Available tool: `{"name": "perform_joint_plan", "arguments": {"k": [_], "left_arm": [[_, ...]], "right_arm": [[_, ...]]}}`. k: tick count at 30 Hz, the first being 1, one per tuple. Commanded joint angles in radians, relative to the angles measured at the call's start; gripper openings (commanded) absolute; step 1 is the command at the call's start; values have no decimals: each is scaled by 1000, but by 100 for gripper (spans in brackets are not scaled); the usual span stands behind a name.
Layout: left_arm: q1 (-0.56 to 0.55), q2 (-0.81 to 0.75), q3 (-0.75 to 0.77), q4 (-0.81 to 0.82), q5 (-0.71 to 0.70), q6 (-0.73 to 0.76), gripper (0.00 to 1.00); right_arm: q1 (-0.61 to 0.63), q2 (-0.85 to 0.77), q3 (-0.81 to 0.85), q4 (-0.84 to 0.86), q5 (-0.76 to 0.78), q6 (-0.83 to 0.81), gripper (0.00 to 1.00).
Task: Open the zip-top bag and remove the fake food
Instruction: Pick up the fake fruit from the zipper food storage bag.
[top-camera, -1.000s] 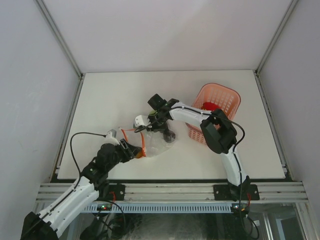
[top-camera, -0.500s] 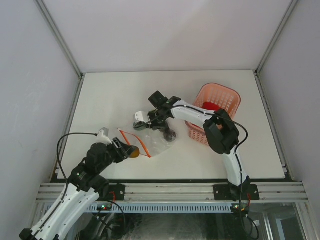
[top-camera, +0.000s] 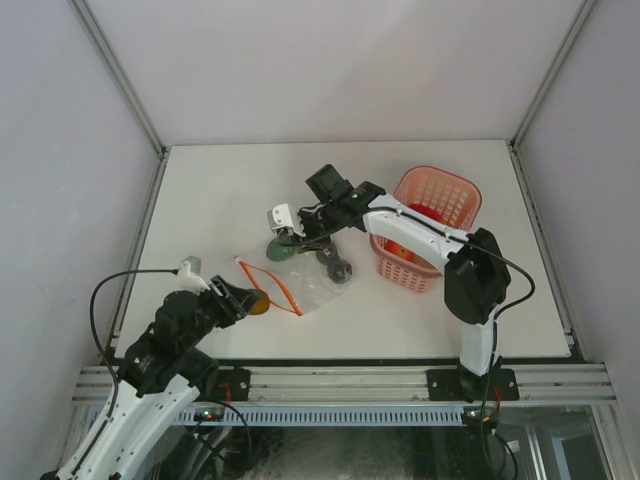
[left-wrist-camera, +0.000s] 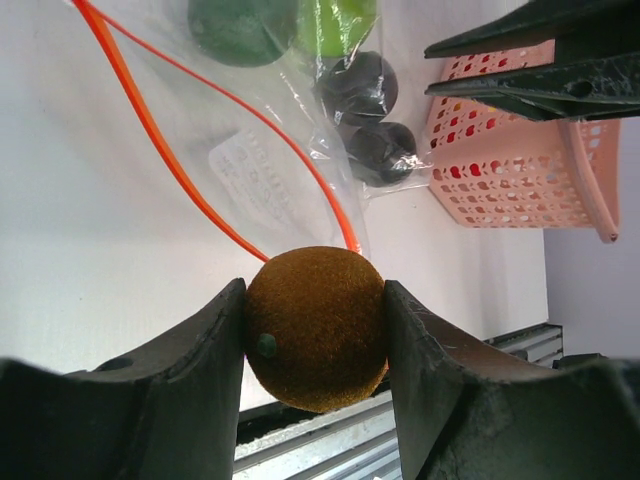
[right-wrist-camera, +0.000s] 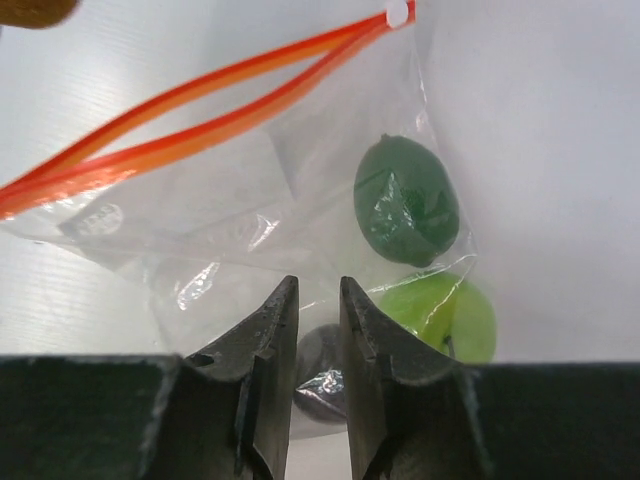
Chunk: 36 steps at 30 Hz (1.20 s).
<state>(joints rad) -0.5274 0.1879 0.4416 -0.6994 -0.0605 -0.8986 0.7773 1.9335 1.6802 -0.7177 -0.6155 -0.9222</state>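
Observation:
The zip-top bag (top-camera: 305, 285) lies flat near the table's middle, its orange-red zip strip (right-wrist-camera: 200, 130) parted in a long loop. Inside it I see fake food: a dark green piece (right-wrist-camera: 407, 200), a light green one (right-wrist-camera: 450, 315) and blackish ones (left-wrist-camera: 357, 85). My left gripper (left-wrist-camera: 315, 290) is shut on a brown fuzzy ball (left-wrist-camera: 316, 328), just outside the bag's mouth at its near-left end (top-camera: 252, 300). My right gripper (right-wrist-camera: 318, 285) hovers over the bag's far side (top-camera: 303, 238), its jaws a narrow gap apart with nothing between them.
A pink basket (top-camera: 432, 195) stands right of the bag with a red piece (top-camera: 420, 212) inside. The right arm reaches across in front of it. The table's near edge and a metal rail lie just below the left gripper.
My left arm has risen and shifted slightly left, carrying the brown ball up from the bag's mouth. The right gripper has risen, and its jaws parted slightly. The bag has settled flatter.

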Motion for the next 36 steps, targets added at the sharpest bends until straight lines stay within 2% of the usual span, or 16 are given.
{"name": "perform_joint_plan", "arguments": {"k": [1, 7, 13, 18, 22, 24, 28, 31, 36], "left_arm": [[-3, -20, 73, -1, -16, 2, 21], [-3, -26, 93, 27, -12, 0, 21], [-2, -43, 87, 161, 37, -30, 21], [-3, -19, 49, 354, 101, -70, 21], [-2, 37, 4, 578, 164, -123, 20], [-3, 79, -16, 729, 210, -168, 20], [-5, 180, -44, 980, 275, -242, 20], [-16, 261, -33, 1097, 297, -263, 20], [-77, 383, -1, 1227, 266, -265, 20]], "right_arm": [[14, -93, -19, -16, -90, 33, 23], [14, -178, -55, -27, -178, 48, 26], [8, -284, -98, -43, -224, 44, 29], [-35, -384, -99, -89, -319, 45, 32], [-112, -441, -94, -95, -421, 74, 36], [-158, -470, -109, -61, -506, 111, 41], [-257, -540, -175, 70, -643, 288, 52], [-323, -585, -234, 206, -701, 450, 59], [-398, -659, -321, 311, -709, 568, 68]]}}
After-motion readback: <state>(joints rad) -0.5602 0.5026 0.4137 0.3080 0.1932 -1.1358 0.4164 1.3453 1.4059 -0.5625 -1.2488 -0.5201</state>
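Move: Level with the right hand, the brown fruit hangs about 13 cm back and 10 cm to the left, held in the left gripper; the dark green avocado lies some 5 cm ahead, 7 cm left and 12 cm down. From the left hand, the basket stands about 19 cm ahead, 37 cm right and 10 cm down. Near the left hand's way, the bag's orange zip lies straight ahead 10 cm and 14 cm down, the plums 15 cm ahead, 17 cm right and 12 cm down. Lifting the brown fruit some 16 cm, slowly then faster, the left hand keeps its grip and then swings right about 9 cm and a little forward, fingers tipping up and rolling clear round towards the right gripper. The right hand rises about 19 cm, first drawing back, then right, opening wide and levelling its fingers towards the fruit; the hands don't touch. ##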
